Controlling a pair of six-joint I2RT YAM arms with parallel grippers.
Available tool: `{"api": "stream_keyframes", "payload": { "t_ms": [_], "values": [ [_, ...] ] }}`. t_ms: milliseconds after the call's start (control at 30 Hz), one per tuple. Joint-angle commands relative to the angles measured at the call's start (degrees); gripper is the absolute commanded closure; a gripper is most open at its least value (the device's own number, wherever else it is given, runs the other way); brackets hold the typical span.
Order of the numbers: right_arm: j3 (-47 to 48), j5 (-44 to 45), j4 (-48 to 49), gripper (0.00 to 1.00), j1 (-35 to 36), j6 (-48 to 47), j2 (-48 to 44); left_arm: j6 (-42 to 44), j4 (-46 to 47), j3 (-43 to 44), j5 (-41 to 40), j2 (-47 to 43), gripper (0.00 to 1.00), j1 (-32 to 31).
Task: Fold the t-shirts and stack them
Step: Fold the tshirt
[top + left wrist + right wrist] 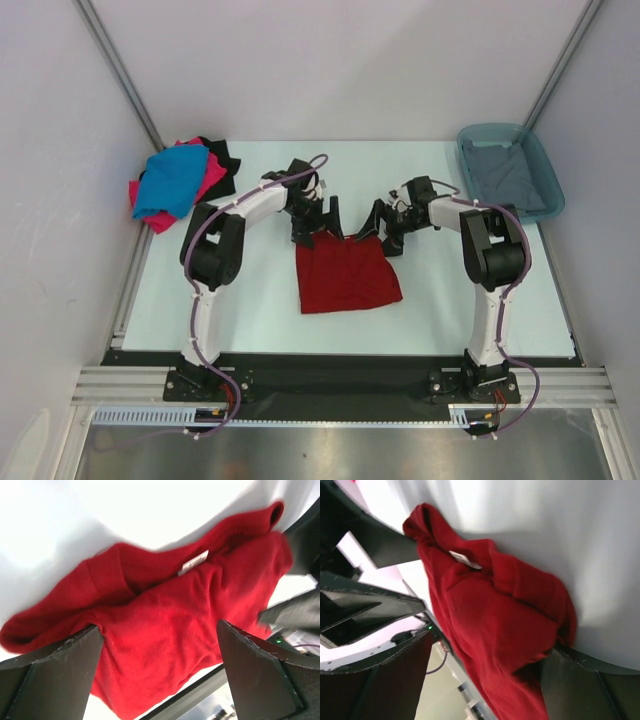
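A dark red t-shirt (345, 275) lies partly folded in the middle of the table, its collar end bunched at the far edge. My left gripper (308, 232) hovers over its far left corner, and the red t-shirt (165, 610) fills the gap of the open left gripper (160, 672). My right gripper (386, 238) is at the far right corner. In its wrist view the right gripper (480, 680) stands open astride the red t-shirt (495, 615). A pile of blue (172, 182), hot pink (208, 180) and black (222, 155) t-shirts sits at the back left.
A teal plastic tub (545, 170) stands at the back right with a grey t-shirt (505, 172) in it. White walls and metal posts close in the table on both sides. A black rail (340, 355) runs along the near edge.
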Motion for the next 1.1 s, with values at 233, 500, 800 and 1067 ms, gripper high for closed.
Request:
{"api": "stream_keyframes", "payload": {
  "t_ms": [233,500,800,1067],
  "values": [
    [0.38,-1.53,5.55,0.14,1.84,5.56,-0.23,-5.05,8.79,0.57,7.27,1.64,0.00,0.18],
    [8.82,19.03,-13.07,0.14,-1.76,-8.76,-4.53,0.21,3.52,0.83,1.74,-1.00,0.00,0.18],
    [15.06,29.15,-19.85,0.12,-5.28,-11.59,-9.12,4.96,-1.49,2.24,-4.68,-4.69,0.00,0.27],
    [14.19,29.59,-24.78,0.12,-5.02,-9.48,-12.10,5.85,-2.37,1.45,-4.25,-7.15,0.00,0.27]
  ]
}}
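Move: The red t-shirt's far right corner is bunched right at the right hand's fingertips, some 1 cm ahead and 1 cm below, with the collar about 9 cm to its left and the blue basin roughly 33 cm to its right and 18 cm ahead. From the left hand that corner lies about 15 cm right and 1 cm ahead; the shirt's far left corner is some 6 cm left and 3 cm ahead, also just below. The shirt's pulled-in far right corner is what the open right fingers work on: they nudge about 2 cm left, then sweep some 12 cm right and forward, with a fingertip in the fold, and come up clear, rolling about 25 degrees to point more steeply down. The left hand, fingers wide, eases a little right over the collar side, then goes back left about 3 cm and lifts slightly. ##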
